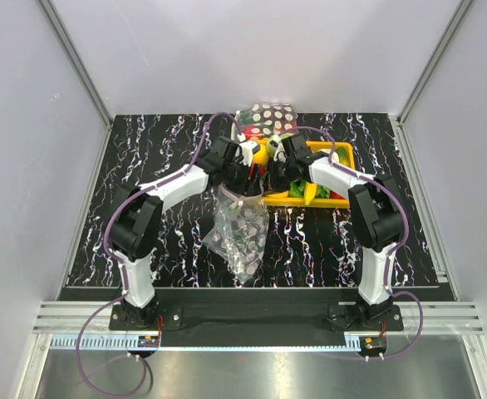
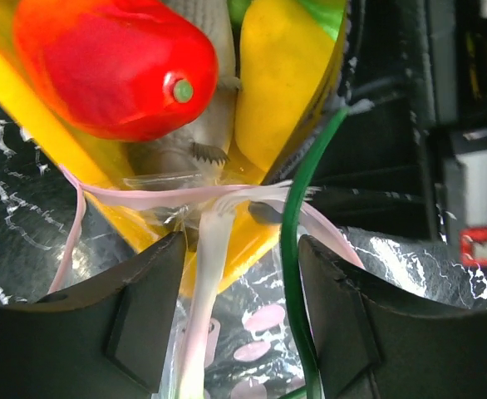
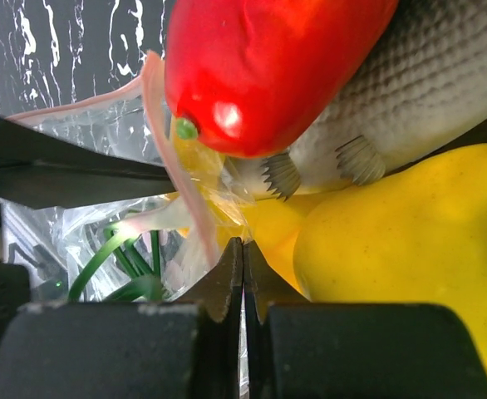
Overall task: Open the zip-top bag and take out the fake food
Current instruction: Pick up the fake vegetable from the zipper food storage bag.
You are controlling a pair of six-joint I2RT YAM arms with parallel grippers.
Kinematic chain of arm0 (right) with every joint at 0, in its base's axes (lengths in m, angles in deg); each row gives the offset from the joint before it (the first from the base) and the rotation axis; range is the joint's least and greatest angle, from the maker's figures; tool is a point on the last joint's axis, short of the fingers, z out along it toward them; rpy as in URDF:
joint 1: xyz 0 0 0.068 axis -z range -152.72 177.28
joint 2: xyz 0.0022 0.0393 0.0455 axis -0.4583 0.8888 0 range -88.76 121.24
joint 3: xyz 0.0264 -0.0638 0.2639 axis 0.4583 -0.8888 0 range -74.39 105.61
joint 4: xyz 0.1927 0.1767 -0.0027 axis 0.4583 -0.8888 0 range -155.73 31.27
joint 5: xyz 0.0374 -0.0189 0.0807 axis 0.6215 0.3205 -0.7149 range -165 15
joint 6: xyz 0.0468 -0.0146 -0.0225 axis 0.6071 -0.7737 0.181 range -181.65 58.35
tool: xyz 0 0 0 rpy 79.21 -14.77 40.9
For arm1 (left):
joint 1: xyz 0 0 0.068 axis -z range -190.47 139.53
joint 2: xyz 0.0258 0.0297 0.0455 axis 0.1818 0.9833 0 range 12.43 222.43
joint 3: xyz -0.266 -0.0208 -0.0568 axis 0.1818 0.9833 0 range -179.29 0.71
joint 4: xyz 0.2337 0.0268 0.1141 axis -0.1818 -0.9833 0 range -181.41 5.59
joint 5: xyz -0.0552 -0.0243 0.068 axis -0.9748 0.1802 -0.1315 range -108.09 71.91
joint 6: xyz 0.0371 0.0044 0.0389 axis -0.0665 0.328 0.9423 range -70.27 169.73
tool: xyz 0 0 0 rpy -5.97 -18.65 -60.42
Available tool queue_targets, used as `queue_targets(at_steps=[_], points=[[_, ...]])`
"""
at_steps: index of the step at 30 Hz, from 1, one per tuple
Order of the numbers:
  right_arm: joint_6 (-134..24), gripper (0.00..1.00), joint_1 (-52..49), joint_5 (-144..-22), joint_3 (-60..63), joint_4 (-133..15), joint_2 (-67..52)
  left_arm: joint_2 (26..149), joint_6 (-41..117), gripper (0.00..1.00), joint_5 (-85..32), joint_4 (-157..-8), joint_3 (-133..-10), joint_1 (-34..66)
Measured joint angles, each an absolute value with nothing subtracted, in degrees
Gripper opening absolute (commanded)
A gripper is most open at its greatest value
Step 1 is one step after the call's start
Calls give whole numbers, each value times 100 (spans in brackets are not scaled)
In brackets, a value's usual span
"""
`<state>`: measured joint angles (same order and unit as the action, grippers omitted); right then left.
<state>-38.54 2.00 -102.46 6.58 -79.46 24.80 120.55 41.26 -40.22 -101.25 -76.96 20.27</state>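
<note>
The zip-top bag (image 1: 239, 229) hangs crumpled in mid-table, its top lifted between my two grippers. My right gripper (image 3: 243, 249) is shut on a thin edge of the bag's mouth, just under the pink zip strip (image 3: 181, 179). My left gripper (image 2: 242, 283) is open; a white stalk with roots (image 2: 206, 249) and a green leaf (image 2: 292, 274) pass between its fingers (image 2: 144, 307). Green fake food (image 3: 119, 258) shows inside the bag. A red fruit (image 2: 110, 66) and a yellow fruit (image 2: 281, 75) lie close behind it, in the tray.
A yellow tray (image 1: 343, 151) at back right holds the red fruit (image 3: 268, 66), a grey toy fish (image 3: 426, 91), the yellow fruit (image 3: 401, 233) and green pieces. A bag with large polka dots (image 1: 267, 119) lies behind it. Both grippers (image 1: 263, 173) crowd the tray's left end.
</note>
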Motion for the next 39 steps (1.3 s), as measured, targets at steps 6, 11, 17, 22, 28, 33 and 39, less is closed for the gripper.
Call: queue_targets(at_steps=[6, 11, 17, 22, 28, 33, 39], points=[[-3828, 0, 211, -10264, 487, -7850, 2347, 12217, 4106, 37, -4000, -10123, -7818, 2053], [-3808, 0, 204, -10314, 433, -7831, 2218, 12297, 4187, 7, -3897, -10169, -7825, 2049], [-3804, 0, 200, -10316, 433, -7835, 2124, 11961, 4198, 0, -3875, -10193, -7617, 2049], [-3834, 0, 156, -10299, 433, -7859, 2080, 11430, 4065, 0, -3858, -10233, -7532, 2047], [-3915, 0, -38, -10290, 433, -7953, 2006, 10982, 3840, 0, -3775, -10198, -7689, 2005], [-3974, 0, -154, -10277, 433, -7968, 1849, 10944, 3612, 0, -3648, -10016, -7897, 1902], [-4092, 0, -274, -10242, 400, -7986, 1608, 10944, 3403, 0, -3309, -9920, -8185, 1730]])
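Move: The fake vegetable's white root end lies almost between the left hand's open fingers, about 1 cm below, its green leaves trailing back into the zip-top bag, whose body lies some 13 cm back. From the left hand, the red pepper in the tray is about 6 cm ahead and 3 cm right, and the yellow pepper 8 cm right and level with it, both around 5 cm lower. From the right hand, shut on the bag's rim, that white end is about 5 cm left, level with it. The left fingers close on the fake vegetable's white stalk and a green leaf while the hand dips about 1 cm, then lift it nearly straight up out of the bag's mouth by some 14 cm, easing forward and a little left late on while the fingers tip outward. The right hand keeps pinching the bag rim, rising about 5 cm and drawing back and left off the tray corner. ##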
